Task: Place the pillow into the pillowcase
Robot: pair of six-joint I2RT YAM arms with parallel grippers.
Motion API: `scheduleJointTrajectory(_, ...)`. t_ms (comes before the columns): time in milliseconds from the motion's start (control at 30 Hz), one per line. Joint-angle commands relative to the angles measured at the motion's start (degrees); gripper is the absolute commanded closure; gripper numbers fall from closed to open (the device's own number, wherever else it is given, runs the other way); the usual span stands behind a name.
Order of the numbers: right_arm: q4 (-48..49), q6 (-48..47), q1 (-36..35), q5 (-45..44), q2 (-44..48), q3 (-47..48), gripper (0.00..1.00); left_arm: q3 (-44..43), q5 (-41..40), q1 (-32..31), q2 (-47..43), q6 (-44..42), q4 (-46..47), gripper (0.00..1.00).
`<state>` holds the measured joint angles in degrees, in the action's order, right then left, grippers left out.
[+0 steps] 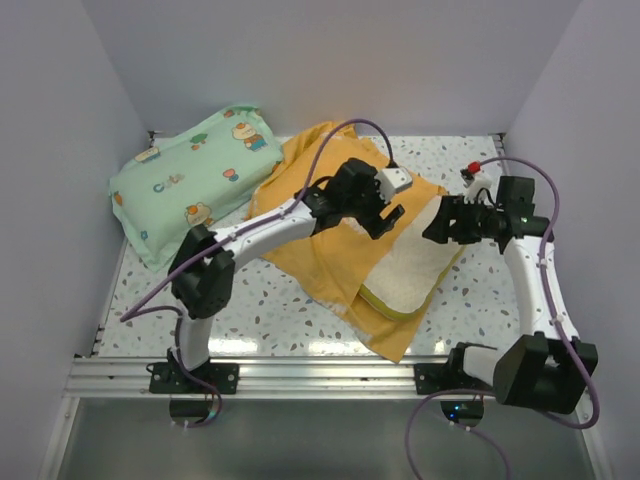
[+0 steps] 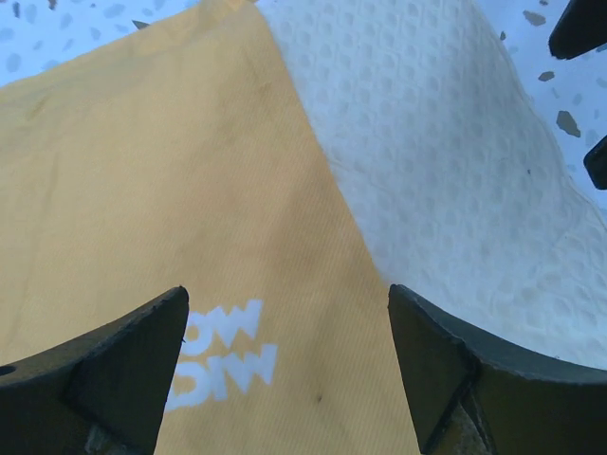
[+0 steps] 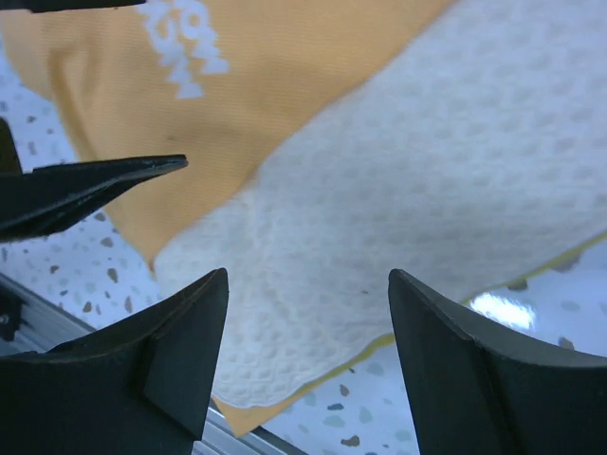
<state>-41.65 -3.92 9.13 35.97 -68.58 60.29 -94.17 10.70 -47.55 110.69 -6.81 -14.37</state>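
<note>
The orange-yellow pillowcase [image 1: 310,240] lies spread across the middle of the table. The cream pillow [image 1: 415,265] rests on it toward the right. Orange cloth covers the pillow's left side and shows under its near edge. My left gripper [image 1: 385,208] hovers open above the seam where the pillowcase [image 2: 142,171] meets the pillow [image 2: 446,142], with nothing between its fingers [image 2: 123,370]. White lettering [image 2: 223,355] shows on the cloth below. My right gripper [image 1: 440,222] is also open and empty, hanging over the pillow [image 3: 427,171] near its yellow-green edge, with the pillowcase [image 3: 285,76] beyond.
A mint-green cartoon-print pillow [image 1: 190,180] lies at the back left against the wall. A small red connector cap sits on my right gripper's wrist. An aluminium rail [image 1: 300,375] runs along the near table edge. White walls enclose three sides.
</note>
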Motion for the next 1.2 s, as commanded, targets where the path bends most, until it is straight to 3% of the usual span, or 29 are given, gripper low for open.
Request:
scheduleJointTrajectory(0, -4.23, -0.91, 3.08, -12.76, -4.01, -2.45, 0.29, -6.36, -7.88, -3.25, 6.54, 1.26, -0.48, 0.11)
scheduleJointTrajectory(300, 0.86, 3.04, 4.32, -8.29, -19.39, -5.45, 0.32, -17.97, -15.79, -5.36, 18.67, -0.13, -1.53, 0.12)
scheduleJointTrajectory(500, 0.52, 2.69, 4.32, -6.26, -22.04, -4.84, 0.44, -16.4, -20.89, -3.69, 18.86, -2.24, -1.01, 0.27)
scheduleJointTrajectory(567, 0.43, 2.52, 4.32, -6.26, -22.13, -4.83, 0.47, -16.22, -21.16, -2.55, 18.42, -2.77, -1.27, 0.34)
scheduleJointTrajectory(667, 0.43, 2.34, 4.32, -5.64, -22.39, -4.66, 0.49, -17.0, -20.64, -1.94, 18.94, -4.35, -2.15, 0.51)
scheduleJointTrajectory(700, 0.6, 2.17, 4.32, -4.77, -22.39, -4.66, 0.5, -17.62, -20.02, -1.93, 19.29, -4.44, -2.67, 0.59)
scheduleJointTrajectory(733, 0.52, 1.99, 4.32, -4.16, -22.56, -4.66, 0.51, -18.24, -18.97, -1.76, 19.56, -4.44, -3.98, 0.76)
scheduleJointTrajectory(800, 1.13, 1.9, 4.32, -2.4, -22.65, -5.27, 0.57, -20.78, -12.31, -1.76, 20.35, -4.18, -5.66, 1.0)
scheduleJointTrajectory(967, 7.18, 6.27, 4.32, 7.79, -21.69, -8.87, 0.7, -23.07, 16.56, -3.42, 18.51, 0.9, -3.39, 1.0)
scheduleJointTrajectory(1167, 22.73, 19.88, 4.32, 21.84, -17.93, -14.93, 0.81, -32.12, 37.07, -11.68, 18.42, 14.32, 3.46, 1.0)
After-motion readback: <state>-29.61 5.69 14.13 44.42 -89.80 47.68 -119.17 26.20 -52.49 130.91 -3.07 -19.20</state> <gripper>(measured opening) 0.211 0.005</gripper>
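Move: The pillowcase's open edge is about 4 cm ahead of the left hand, 4 cm to its right and some 10 cm below. The middle of the bare part of the pillow is about 4 cm back, 7 cm right and 11 cm down from that hand. The right hand has the pillow's right edge about 4 cm to its right, 1 cm back and 14 cm below. From that hand the pillow's middle is 4 cm left, 1 cm back and 12 cm down, and the pillowcase edge is 6 cm ahead, 7 cm left and 10 cm down. Down and right first, the left hand sinks about 8 cm, then sweeps forward and back left, shuts on the pillowcase's open edge, and draws it right and back over the pillow, rising as it goes. The right hand drops some 14 cm and a little right to the pillow's right edge, tipping down, then narrows its fingers against the pillow and eases about 4 cm left. ##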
